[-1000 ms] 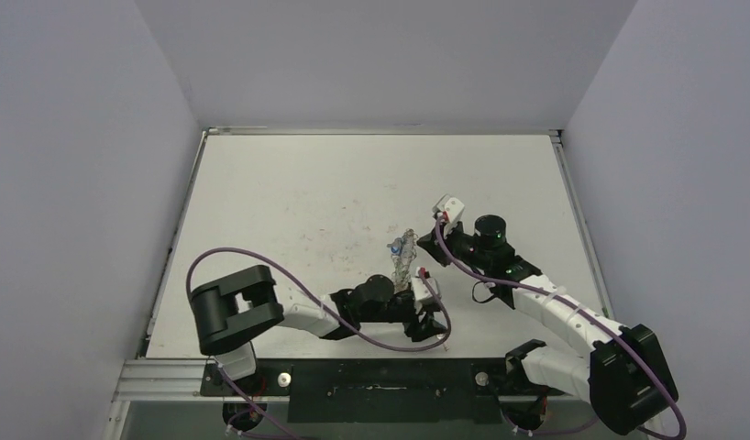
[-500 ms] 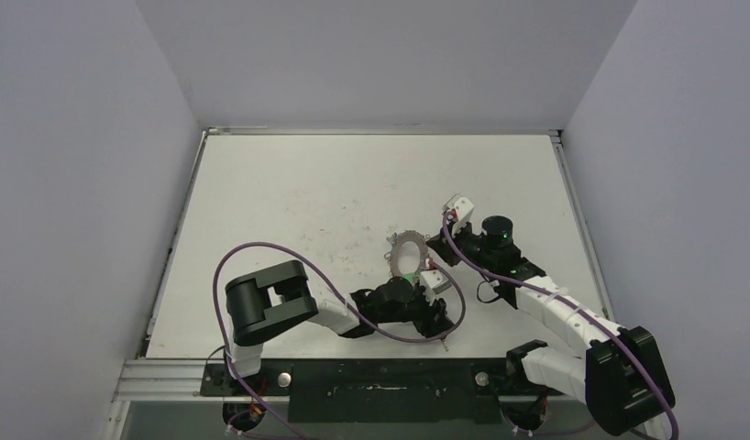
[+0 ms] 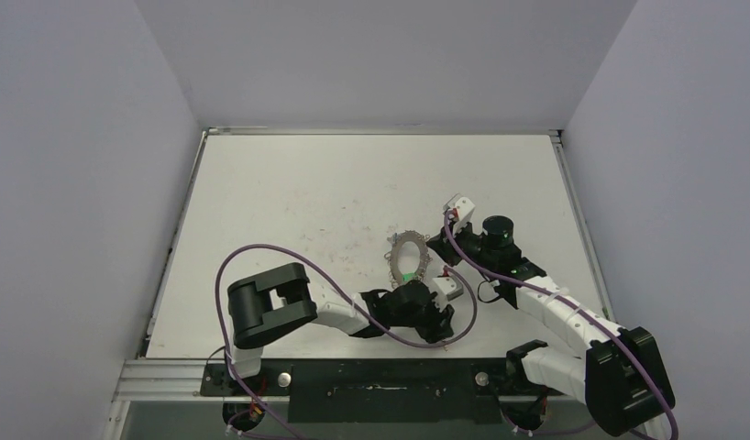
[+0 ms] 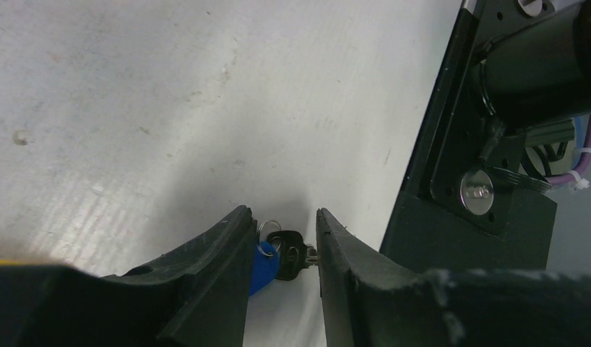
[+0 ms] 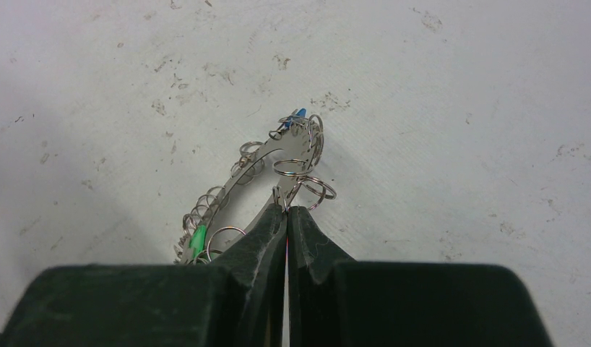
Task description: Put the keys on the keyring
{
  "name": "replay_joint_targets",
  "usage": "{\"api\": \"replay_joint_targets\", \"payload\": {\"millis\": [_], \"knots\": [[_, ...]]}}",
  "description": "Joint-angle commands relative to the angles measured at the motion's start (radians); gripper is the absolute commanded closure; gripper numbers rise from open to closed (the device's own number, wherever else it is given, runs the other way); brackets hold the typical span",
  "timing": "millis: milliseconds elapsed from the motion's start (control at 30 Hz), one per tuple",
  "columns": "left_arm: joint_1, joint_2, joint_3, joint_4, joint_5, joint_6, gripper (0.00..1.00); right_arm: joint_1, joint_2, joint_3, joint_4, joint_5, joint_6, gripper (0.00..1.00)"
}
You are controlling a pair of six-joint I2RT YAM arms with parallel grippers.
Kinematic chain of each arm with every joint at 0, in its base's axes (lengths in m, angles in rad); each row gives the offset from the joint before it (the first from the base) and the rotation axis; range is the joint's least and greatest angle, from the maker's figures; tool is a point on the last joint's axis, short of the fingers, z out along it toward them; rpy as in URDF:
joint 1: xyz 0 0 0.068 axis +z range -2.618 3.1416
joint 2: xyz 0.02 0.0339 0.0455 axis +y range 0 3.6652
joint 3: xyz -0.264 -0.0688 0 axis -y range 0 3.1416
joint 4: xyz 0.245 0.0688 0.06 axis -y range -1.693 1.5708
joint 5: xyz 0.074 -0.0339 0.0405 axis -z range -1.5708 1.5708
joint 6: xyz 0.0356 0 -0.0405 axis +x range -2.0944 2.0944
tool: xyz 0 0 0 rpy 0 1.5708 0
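Observation:
A small key with a black head, a blue tag and a little split ring lies on the table by the front edge. My left gripper has closed in on it, one finger against the tag and the other against the blade. In the top view the left gripper hides this key. The keyring, a silver band edged with wire loops, carries a green tag and a blue tag. My right gripper is shut on its near rim. The keyring stands mid-table, just beyond the left wrist.
The black mounting plate and a motor of the arm base stand close to the right of the left fingers. A purple cable loops over the left arm. The white table is scuffed and walled by grey panels.
The left arm came down toward the table and its jaws narrowed round the blue-tagged key. The keyring turned from edge-on to face-up as the right gripper shifted slightly right.

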State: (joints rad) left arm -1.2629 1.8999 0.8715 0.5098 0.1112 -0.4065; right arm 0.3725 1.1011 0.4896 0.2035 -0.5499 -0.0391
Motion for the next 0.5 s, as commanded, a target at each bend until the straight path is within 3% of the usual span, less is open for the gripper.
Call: {"api": "replay_joint_targets", "payload": {"millis": [0,200,267,467], "knots": [[-0.032,0.022,0.03,-0.082,-0.031,0.024,0.67,-0.006,-0.037,0.008,0.033,-0.021,0.011,1.0],[-0.039,0.005,0.027,-0.098,-0.05,0.047,0.88,-0.007,-0.045,0.009,0.024,-0.022,0.012,1.0],[-0.039,-0.01,0.023,-0.091,-0.047,0.06,0.98,-0.006,-0.048,0.011,0.018,-0.022,0.011,1.0],[-0.035,-0.078,-0.008,-0.063,-0.047,0.064,1.0,-0.008,-0.058,0.018,0.005,-0.03,0.014,1.0]]}}
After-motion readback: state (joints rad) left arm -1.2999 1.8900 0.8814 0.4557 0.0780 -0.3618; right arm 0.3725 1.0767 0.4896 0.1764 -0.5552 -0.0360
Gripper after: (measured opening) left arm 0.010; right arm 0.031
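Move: The blue-tagged key lies low between the left hand's open fingers, level with the hand point fore and aft, about 1 cm to its left and 2 cm below. Beyond it hangs the keyring, its middle about 14 cm ahead of the left hand, 9 cm to the left and 8 cm up; the green tag on its near rim is some 11 cm ahead, 8 cm left and 6 cm up. From the right hand the blue-tagged key is roughly 17 cm back, 3 cm right and 12 cm below. Back towards the base by about 1 cm, sinking only a trace, the left hand shifts low over the table and then stays there, its fingers closing from over a third open to fully shut around the blue-tagged key and seeming to pinch it by tag or ring. The right hand holds nearly still and keeps its pinch on the keyring's rim. ##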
